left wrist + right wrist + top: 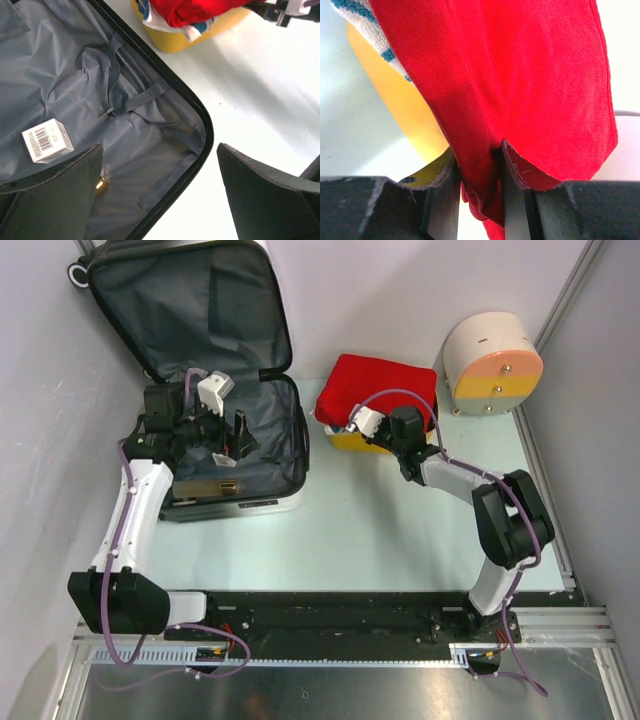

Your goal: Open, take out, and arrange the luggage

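Note:
The luggage [275, 435] lies open at the left, its lid [200, 310] leaning up behind it, and grey lining [60, 75] fills about the left half of the left wrist view. On that lining lies a small white barcoded box [47, 141]. My left gripper [240, 435] hangs open over the inside of the case, holding nothing. My right gripper [392, 422] is at the yellow basket [345, 440]. In the right wrist view it is shut [479, 150] on a fold of the red cloth [520, 75] that is heaped on the basket [395, 95].
A round cream-and-orange drawer box [492, 365] stands at the back right. A white-and-teal striped cloth [360, 15] lies under the red cloth in the basket. A brown flat item [210, 487] sits at the case's near end. Walls close in left, back and right.

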### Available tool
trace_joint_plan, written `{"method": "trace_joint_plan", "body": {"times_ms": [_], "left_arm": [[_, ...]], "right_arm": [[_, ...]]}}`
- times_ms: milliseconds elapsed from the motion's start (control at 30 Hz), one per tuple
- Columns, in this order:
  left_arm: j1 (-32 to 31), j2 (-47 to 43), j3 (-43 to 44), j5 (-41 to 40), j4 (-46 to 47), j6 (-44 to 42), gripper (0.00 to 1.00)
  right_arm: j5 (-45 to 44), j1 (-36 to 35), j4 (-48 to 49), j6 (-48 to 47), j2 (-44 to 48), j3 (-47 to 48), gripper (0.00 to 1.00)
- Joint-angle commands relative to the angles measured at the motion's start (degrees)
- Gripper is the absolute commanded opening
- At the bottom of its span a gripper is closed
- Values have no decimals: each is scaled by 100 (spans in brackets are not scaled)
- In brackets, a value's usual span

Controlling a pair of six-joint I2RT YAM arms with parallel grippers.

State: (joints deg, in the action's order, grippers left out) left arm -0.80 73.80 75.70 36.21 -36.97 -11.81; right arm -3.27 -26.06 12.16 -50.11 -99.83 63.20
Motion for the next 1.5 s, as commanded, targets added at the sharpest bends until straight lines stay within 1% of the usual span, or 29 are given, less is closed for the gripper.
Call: {"method": "trace_joint_plan", "body": {"times_ms": [0, 67, 100, 200, 267, 333, 567, 667, 733, 800, 833, 900, 1000, 1167, 1267, 1300, 1333, 1367, 1433, 1467], "left_arm": [[62, -32, 173, 53, 138, 171, 100], [62, -76, 147, 53, 138, 162, 100], [62, -94, 138, 53, 138, 162, 100], [62, -120, 85, 27, 138, 127, 100], [62, -138, 59, 9, 138, 118, 100], [62, -120, 59, -34, 138, 144, 100], [62, -50, 120, -87, 138, 223, 100], [62, -59, 164, -96, 146, 223, 100], [62, -102, 155, -96, 138, 215, 100], [62, -129, 138, -131, 138, 215, 100], [62, -155, 112, -140, 146, 215, 100], [62, -199, 85, -166, 138, 250, 100], [62, -270, 6, -210, 138, 294, 100], [62, -375, -82, -263, 129, 311, 100], [62, -419, -117, -281, 120, 302, 100], [62, -436, -117, -272, 111, 294, 100], [62, -445, -117, -281, 111, 294, 100], [62, -437, -117, -289, 120, 276, 100], [62, -428, -73, -342, 111, 241, 100], [62, -419, -56, -368, 102, 232, 100]], "right_arm": [[229, 435, 311, -384, -642, 184, 29], [370, 628, 540, -798, -766, 228, 31], [658, 699, 663, -990, -792, 228, 31], [1028, 953, 883, -1623, -933, 272, 32], [1126, 1129, 1007, -2036, -1099, 316, 33], [1170, 1182, 1209, -2152, -1214, 465, 33], [1627, 1174, 1376, -2389, -1592, 869, 32], [2092, 1209, 1368, -2635, -1767, 975, 28], [2462, 1235, 1332, -2819, -1864, 1036, 24], [2672, 1209, 1271, -2829, -1934, 1211, 19], [2717, 1148, 1201, -2794, -2013, 1308, 18], [2848, 1113, 1130, -2768, -2075, 1554, 18], [2806, 972, 1113, -2645, -2295, 1922, 18], [2639, 648, 902, -2004, -2400, 2363, 18], [2559, 550, 928, -1722, -2366, 2390, 22], [2437, 480, 919, -1617, -2313, 2381, 33], [2367, 462, 946, -1529, -2261, 2294, 40], [2314, 453, 920, -1450, -2217, 2250, 53], [2269, 506, 841, -1213, -1944, 2101, 61], [2208, 541, 718, -1125, -1822, 2048, 68]]}}
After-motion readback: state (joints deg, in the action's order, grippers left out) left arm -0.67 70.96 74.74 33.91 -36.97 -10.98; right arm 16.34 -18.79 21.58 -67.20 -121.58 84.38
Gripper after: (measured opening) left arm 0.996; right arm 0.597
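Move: The right hand already pinches the yellow basket's near rim through the red cloth; the basket's middle is about 9 cm ahead, 4 cm left and 5 cm lower. The clear spot by the back wall where it goes lies some 20 cm ahead and 6 cm left of the hand, the drawer cabinet 17 cm ahead and 30 cm right, the suitcase's lower half 43 cm left and 2 cm back. From the left hand that spot is roughly 32 cm ahead, 34 cm right, well below. Keeping its pinch on the cloth-covered near rim, the right hand pushes the basket forward about 12 cm towards the back wall, veering 4 or 5 cm right on the way and then sweeping back some 7 cm left, while the wrist swings roughly 15 degrees counter-clockwise and the fingertips tip up. At the end of the reach the forward push stops with a slight draw back, and the fingers begin to part around the cloth and rim, still straddling them. ##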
